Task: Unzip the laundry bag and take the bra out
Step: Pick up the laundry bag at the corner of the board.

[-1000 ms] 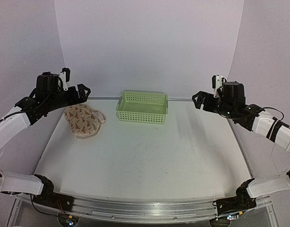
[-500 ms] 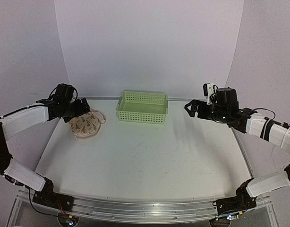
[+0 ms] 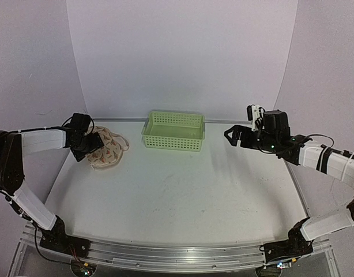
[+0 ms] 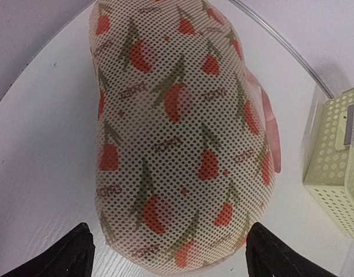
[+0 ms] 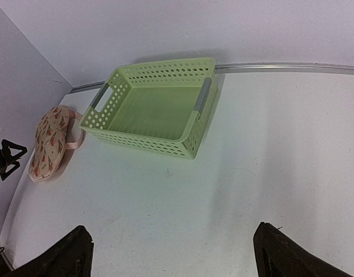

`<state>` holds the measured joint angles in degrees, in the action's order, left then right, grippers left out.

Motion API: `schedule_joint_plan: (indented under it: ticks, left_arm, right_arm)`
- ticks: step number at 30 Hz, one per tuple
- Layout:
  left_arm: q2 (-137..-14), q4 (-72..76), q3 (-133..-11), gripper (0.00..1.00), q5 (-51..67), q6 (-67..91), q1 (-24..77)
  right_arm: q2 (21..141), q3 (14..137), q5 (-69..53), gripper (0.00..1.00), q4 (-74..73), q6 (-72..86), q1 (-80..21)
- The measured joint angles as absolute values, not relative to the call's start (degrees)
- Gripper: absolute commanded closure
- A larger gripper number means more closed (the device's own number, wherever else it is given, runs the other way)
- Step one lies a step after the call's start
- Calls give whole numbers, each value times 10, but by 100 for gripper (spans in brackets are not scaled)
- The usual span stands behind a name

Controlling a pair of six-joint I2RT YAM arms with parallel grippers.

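Observation:
The laundry bag (image 3: 109, 148) lies shut at the table's far left, a cream mesh pouch with reddish sprigs and pink edging. It fills the left wrist view, laundry bag (image 4: 177, 127), and shows small at the left of the right wrist view (image 5: 49, 144). My left gripper (image 3: 89, 144) is low at the bag's left end, open, its two fingers either side of the bag's near end (image 4: 174, 259). My right gripper (image 3: 231, 136) hangs open above the table's right half, nothing between its fingers (image 5: 177, 257). The bra is hidden.
A light-green perforated basket (image 3: 173, 130) stands at the back middle, just right of the bag, and looks empty in the right wrist view (image 5: 194, 130). The table's metal rim (image 3: 223, 120) runs behind it. White walls close in on both sides.
My left arm has come down and in from above the bag to its left end. My right gripper has moved a little left and lower.

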<state>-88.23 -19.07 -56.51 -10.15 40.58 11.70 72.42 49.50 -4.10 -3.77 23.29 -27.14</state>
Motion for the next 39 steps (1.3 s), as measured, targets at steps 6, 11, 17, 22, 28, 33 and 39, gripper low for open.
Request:
schedule_joint_plan:
  ticks: [6, 11, 17, 22, 28, 33, 39]
  left_arm:
    - [-864, -186, -522, 12, -82, 406, 83]
    - [-861, -160, -486, 18, -50, 406, 58]
    - [-867, -115, -462, 26, -4, 405, 32]
    - [-883, -75, -462, 39, 21, 404, 27]
    - [-920, -53, -462, 55, 36, 403, 26]
    - [-929, -46, -462, 83, 42, 402, 26]
    - [-929, -33, -462, 100, 68, 404, 25]
  right_arm:
    - [729, 490, -52, 2, -31, 233, -271]
    - [732, 490, -59, 2, -18, 233, -271]
    - [732, 490, -68, 2, -14, 233, -271]
    - [732, 486, -71, 2, -9, 233, -271]
    - [732, 479, -73, 2, -10, 234, -271]
    - [728, 479, -73, 2, -10, 234, -271]
    - [725, 479, -74, 2, -10, 235, -271]
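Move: Just below the left hand, about 6 cm down and 1 cm to its left, is the laundry bag's near left corner. The bag's middle lies some 6 cm ahead and 6 cm to the right of the hand. Its handle is roughly 10 cm ahead and 14 cm right, and the green basket about 14 cm ahead and 39 cm right. From the right hand the corner is roughly 62 cm left, 4 cm ahead and 16 cm below. Sinking to the bag's near left corner, the left hand first swings left and back by about 3 cm each while dropping some 4 cm, then eases forward with a little more sinking, to end about 6 cm lower. The wrist rolls left side down by some 15 degrees, and the wide-open fingers close, pinching the corner's fabric between their tips. ##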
